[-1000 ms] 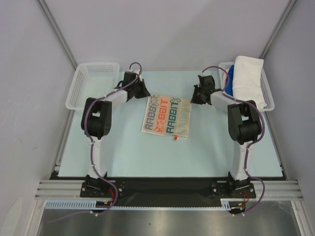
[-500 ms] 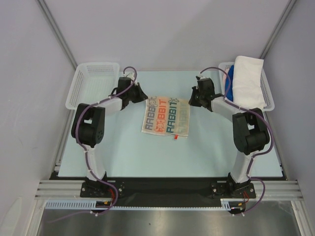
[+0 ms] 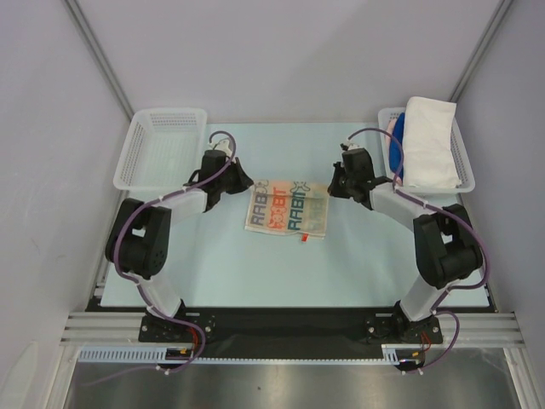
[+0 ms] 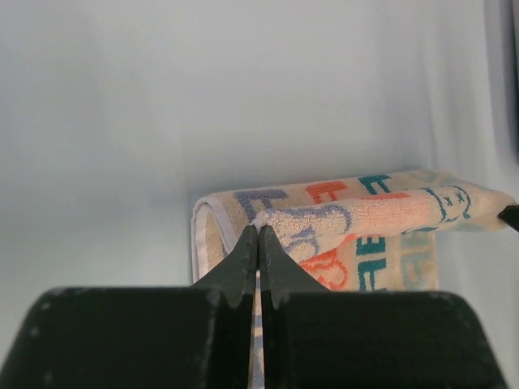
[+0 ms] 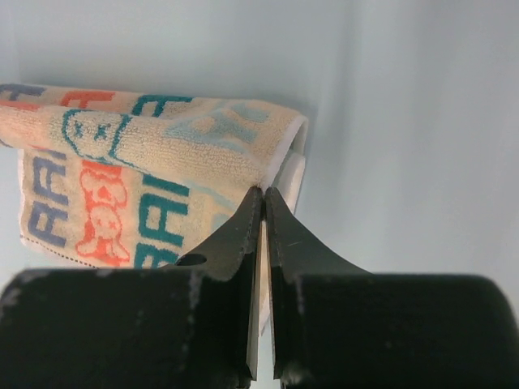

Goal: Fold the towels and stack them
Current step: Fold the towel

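Note:
A cream towel (image 3: 287, 207) with orange, teal and grey letters lies mid-table, its far edge lifted and curled over toward the near side. My left gripper (image 3: 241, 181) is shut on the towel's far left corner (image 4: 268, 217). My right gripper (image 3: 333, 187) is shut on the far right corner (image 5: 272, 174). In both wrist views the lifted edge hangs as a roll over the flat lower layer (image 4: 381, 259) (image 5: 105, 219). A white towel (image 3: 428, 142) lies folded over the right basket, with blue cloth (image 3: 398, 146) and a bit of pink beside it.
A white mesh basket (image 3: 163, 146) stands at the back left corner, nothing showing inside. The right basket (image 3: 464, 166) sits at the back right, close behind my right arm. Light blue table surface (image 3: 255, 264) surrounds the towel.
Both grippers have drawn the towel's far edge toward the near side and higher, so the visible towel is shorter. Both arms' elbows have swung outward and down.

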Robot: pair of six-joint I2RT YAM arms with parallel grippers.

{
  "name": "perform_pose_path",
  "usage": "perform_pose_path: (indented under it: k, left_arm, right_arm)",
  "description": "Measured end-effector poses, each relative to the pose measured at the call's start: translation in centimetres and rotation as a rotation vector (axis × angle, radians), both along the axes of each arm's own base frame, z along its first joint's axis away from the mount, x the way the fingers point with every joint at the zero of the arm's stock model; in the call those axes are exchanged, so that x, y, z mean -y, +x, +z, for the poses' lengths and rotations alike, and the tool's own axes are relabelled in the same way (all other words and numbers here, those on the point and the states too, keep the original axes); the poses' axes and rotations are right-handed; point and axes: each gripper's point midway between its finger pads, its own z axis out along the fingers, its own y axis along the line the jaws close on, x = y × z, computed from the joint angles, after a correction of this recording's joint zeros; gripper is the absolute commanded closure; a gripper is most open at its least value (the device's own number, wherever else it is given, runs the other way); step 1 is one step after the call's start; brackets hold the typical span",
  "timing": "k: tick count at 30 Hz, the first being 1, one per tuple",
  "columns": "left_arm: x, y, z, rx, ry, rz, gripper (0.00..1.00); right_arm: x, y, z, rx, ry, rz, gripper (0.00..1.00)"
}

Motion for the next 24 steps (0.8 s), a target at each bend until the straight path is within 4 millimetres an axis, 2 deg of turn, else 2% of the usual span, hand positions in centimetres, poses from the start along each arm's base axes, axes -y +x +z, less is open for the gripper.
perform_pose_path:
  k: [7, 17, 24]
  left_arm:
    - [-0.7, -1.8, 0.4, 0.016, 0.036, 0.036, 1.00]
    - [-1.4, -4.8, -1.3, -0.033, 0.062, 0.059, 1.00]
    - [-1.4, -5.6, 0.3, 0.000, 0.049, 0.063, 1.00]
  right_arm:
    - [-0.4, -2.4, -0.4, -0.016, 0.004, 0.012, 0.95]
    - [-0.8, -4.9, -1.3, -0.033, 0.009, 0.022, 0.95]
    - [-0.7, -5.6, -0.4, -0.012, 0.020, 0.025, 0.95]
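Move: Each shut hand holds a corner of the towel's lifted far edge. The near-left corner lies some 16 cm back and 2 cm left of the left hand, and the near-right corner about 14 cm back and 2 cm left of the right hand, both roughly 4 cm below. From the right hand the red tag is about 15 cm back and 10 cm left; from the left hand the empty basket is around 35 cm left and 14 cm ahead. Both hands, keeping their pinch, draw the towel's far edge about 5.5 cm back, low, towards its near edge. ##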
